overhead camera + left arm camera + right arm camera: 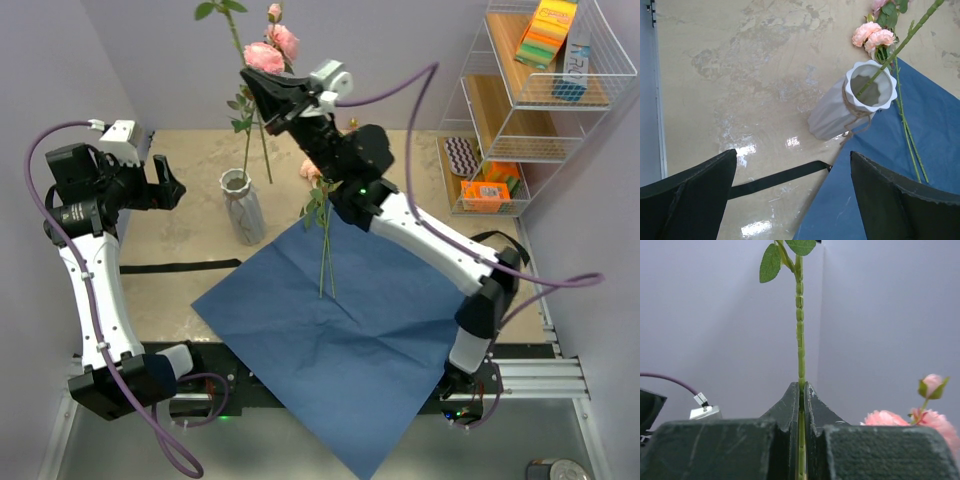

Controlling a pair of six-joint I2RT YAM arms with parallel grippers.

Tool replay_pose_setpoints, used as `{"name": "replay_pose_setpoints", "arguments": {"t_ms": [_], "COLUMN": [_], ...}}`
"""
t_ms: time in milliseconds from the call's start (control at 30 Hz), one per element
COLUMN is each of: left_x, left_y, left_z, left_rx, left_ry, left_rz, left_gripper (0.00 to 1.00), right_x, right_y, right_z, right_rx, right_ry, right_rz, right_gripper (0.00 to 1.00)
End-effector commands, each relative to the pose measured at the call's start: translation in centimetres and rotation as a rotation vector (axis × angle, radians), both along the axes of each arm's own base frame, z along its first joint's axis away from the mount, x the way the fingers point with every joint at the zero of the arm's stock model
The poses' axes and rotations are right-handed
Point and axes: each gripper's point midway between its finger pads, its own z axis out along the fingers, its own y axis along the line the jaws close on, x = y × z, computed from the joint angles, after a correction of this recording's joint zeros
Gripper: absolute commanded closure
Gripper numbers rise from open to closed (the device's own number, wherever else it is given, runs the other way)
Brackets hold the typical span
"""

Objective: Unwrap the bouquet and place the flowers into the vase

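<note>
My right gripper (pixel 250 82) is raised above the back of the table, shut on a thin green flower stem (pixel 800 315). That stem (pixel 246 140) hangs down free to the right of the whitish vase (pixel 240 205); in the left wrist view another stem enters the scalloped rim (pixel 872 90). Pink roses (pixel 268 52) are level with the gripper. More flowers (pixel 320 200) lie on the unfolded blue paper (pixel 330 340). My left gripper (pixel 170 185) hovers open to the left of the vase, holding nothing.
A black ribbon (pixel 180 266) lies flat on the table left of the paper. A white wire shelf (pixel 520 110) with boxes stands at the back right. The vase stands at the paper's far left corner.
</note>
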Motion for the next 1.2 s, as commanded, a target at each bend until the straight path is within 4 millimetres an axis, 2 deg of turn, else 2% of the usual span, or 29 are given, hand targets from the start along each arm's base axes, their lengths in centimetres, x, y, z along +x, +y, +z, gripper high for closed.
{"name": "replay_pose_setpoints", "arguments": {"t_ms": [0, 167, 333, 367, 400, 667, 800, 967, 1167], "left_x": [0.1, -0.4, -0.7, -0.7, -0.7, -1.2, -1.3, -1.4, -1.4], "left_y": [-0.2, -0.1, -0.3, -0.2, -0.2, 0.1, 0.2, 0.2, -0.1], "left_z": [0.6, 0.5, 0.3, 0.3, 0.3, -0.2, -0.6, -0.6, -0.3], "left_rx": [-0.017, -0.002, -0.010, -0.003, 0.005, 0.040, 0.049, 0.057, 0.048], "left_ry": [-0.022, -0.018, -0.009, -0.007, -0.007, 0.001, 0.006, 0.003, -0.002], "left_rz": [-0.011, -0.004, -0.007, -0.008, -0.009, -0.009, -0.008, -0.011, -0.030], "left_gripper": [0.01, 0.01, 0.01, 0.01, 0.01, 0.01, 0.01, 0.01, 0.01], "right_x": [-0.2, 1.6, 2.7, 2.5, 2.9, 2.7, 3.1, 3.9, 5.8], "right_y": [2.4, 5.6, 7.4, 7.3, 7.8, 7.9, 8.1, 8.7, 9.8], "right_z": [2.0, -0.1, -1.5, -0.9, -1.5, 0.1, -0.2, -1.8, -4.8], "right_rx": [0.061, 0.078, 0.109, 0.129, 0.124, 0.163, 0.158, 0.132, 0.099], "right_ry": [-0.095, -0.076, -0.060, -0.071, -0.066, -0.083, -0.077, -0.058, -0.023], "right_rz": [0.039, 0.060, 0.073, 0.076, 0.077, 0.076, 0.064, 0.043, -0.013], "right_gripper": [1.00, 1.00, 1.00, 1.00, 1.00, 1.00, 1.00, 1.00, 1.00]}}
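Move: The right hand holds a flower by its stem; the vase stands about 6 cm ahead of it, 9 cm to its left and some 46 cm below. The pink flower already in the vase has its blooms about 6 cm ahead and 4 cm right of the hand, near its height; the flowers left on the blue paper lie 9 cm ahead, 9 cm right, 57 cm down. From the left hand the vase is 7 cm ahead, 13 cm right, 20 cm below. Right hand carries the pinched stem about 10 cm left and 5 forward towards the vase, dipping, then partly rising. ##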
